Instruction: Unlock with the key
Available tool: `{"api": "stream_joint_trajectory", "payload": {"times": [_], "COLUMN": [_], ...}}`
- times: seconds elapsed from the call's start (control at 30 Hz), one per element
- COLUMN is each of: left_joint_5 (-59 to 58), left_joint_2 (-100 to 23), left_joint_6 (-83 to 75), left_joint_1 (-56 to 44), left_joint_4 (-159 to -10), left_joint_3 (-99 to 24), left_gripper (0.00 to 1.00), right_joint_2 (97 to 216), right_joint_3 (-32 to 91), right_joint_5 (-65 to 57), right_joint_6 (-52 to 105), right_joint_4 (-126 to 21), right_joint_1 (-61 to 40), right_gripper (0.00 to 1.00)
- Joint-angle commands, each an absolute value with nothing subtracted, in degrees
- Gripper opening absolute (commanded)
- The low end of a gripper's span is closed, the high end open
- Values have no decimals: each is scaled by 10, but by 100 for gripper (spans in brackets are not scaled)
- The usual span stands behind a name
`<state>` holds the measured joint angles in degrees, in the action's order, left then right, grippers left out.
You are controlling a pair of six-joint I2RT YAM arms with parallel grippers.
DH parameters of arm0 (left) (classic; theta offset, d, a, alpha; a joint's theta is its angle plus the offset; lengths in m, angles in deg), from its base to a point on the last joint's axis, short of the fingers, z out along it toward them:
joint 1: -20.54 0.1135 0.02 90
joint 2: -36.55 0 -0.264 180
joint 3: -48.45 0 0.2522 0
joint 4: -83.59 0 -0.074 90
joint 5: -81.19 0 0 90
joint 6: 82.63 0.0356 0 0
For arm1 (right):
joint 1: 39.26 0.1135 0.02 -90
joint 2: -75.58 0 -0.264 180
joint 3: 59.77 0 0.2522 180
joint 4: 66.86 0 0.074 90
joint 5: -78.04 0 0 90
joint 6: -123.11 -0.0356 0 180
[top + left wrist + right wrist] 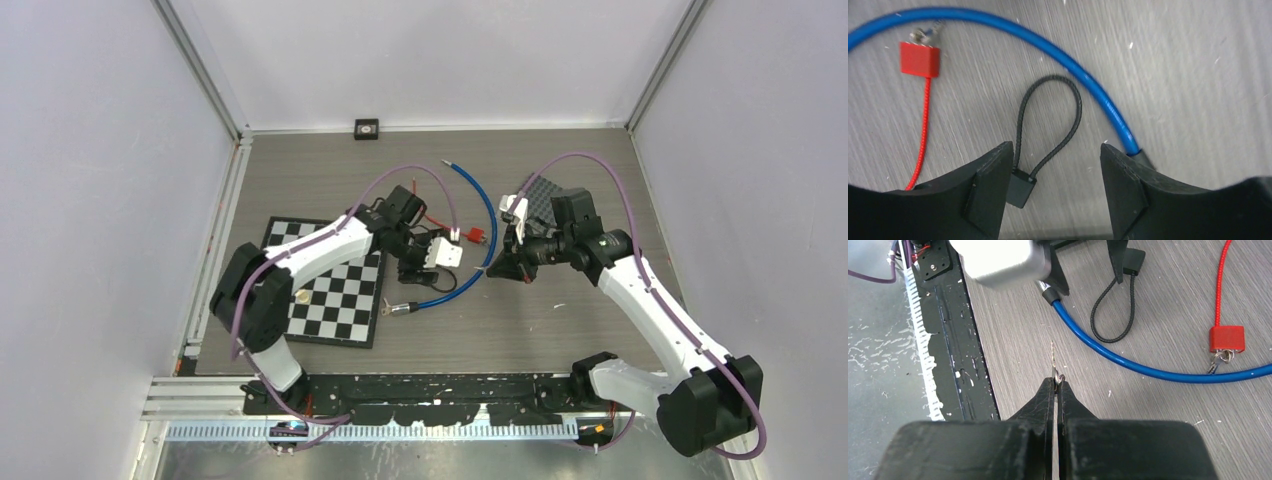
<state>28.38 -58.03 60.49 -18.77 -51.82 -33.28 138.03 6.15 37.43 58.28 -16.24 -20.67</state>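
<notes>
A small black lock (1019,189) with a black cord loop (1048,120) lies on the table. My left gripper (1056,147) stands open over it, and the lock body lies on the table below the left finger without being clamped. In the right wrist view the same black lock (1134,260) shows beside the left gripper's fingers (1058,275). My right gripper (1056,381) is shut on a thin metal key (1052,357), whose blade points forward toward the left gripper. In the top view the right gripper (497,268) sits just right of the left gripper (420,272).
A blue cable (490,215) curves across the table, one end reaching my left gripper's right finger (1128,175). A red lock (1227,338) with a red cord lies beyond it. A chessboard (335,290) lies left, a dark plate (545,195) behind the right arm.
</notes>
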Motion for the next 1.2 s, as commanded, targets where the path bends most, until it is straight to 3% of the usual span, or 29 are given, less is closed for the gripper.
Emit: {"api": "stream_joint_trajectory", "payload": {"times": [0.0, 0.2, 0.5, 0.67, 0.83, 0.97, 1.17], "left_joint_5": [190, 134, 110, 117, 115, 115, 80], "left_joint_2": [-635, -720, -773, -785, -781, -762, -736], "left_joint_6": [841, 918, 932, 893, 803, 634, 346], "left_joint_1": [-189, -182, -182, -184, -182, -172, -169], "left_joint_4": [-406, -315, -324, -360, -412, -468, -548], "left_joint_3": [-384, -466, -494, -492, -481, -485, -461], "left_gripper": [67, 67, 65, 52, 28, 10, 8], "right_joint_2": [1368, 1367, 1370, 1371, 1367, 1362, 1366], "right_joint_3": [66, 66, 66, 68, 67, 66, 67], "right_joint_5": [359, 358, 360, 364, 371, 373, 375], "right_joint_6": [588, 588, 587, 583, 578, 577, 577], "right_joint_4": [-176, -175, -173, -174, -176, -176, -176], "right_joint_1": [-205, -207, -213, -216, -223, -227, -226], "right_gripper": [1, 0, 0, 0, 0, 1, 0]}}
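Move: The black cable lock's body lies about 6 cm ahead of the left hand, 5 cm to its left and 9 cm below, with the middle of its loop some 2 cm ahead and 2 cm to the right of that hand, equally low. The red padlock stands about 11 cm ahead and 8 cm right of the left hand; the blue cable's metal end is 4 cm back and 8 cm left. From the right hand, the black lock is roughly 11 cm ahead, 15 cm left and 17 cm below. The left hand sinks about 8 cm while going some 5 cm forward and 3 cm left onto the black cable lock, tilting to point more steeply down and turning clockwise, its fingers open. Low over the table it shuts the fingers on the black cable where the loop meets the lock body, and as they close it turns counter-clockwise by some 30 degrees and shifts about 3 cm further forward, drifting right and rising about 1 cm. ##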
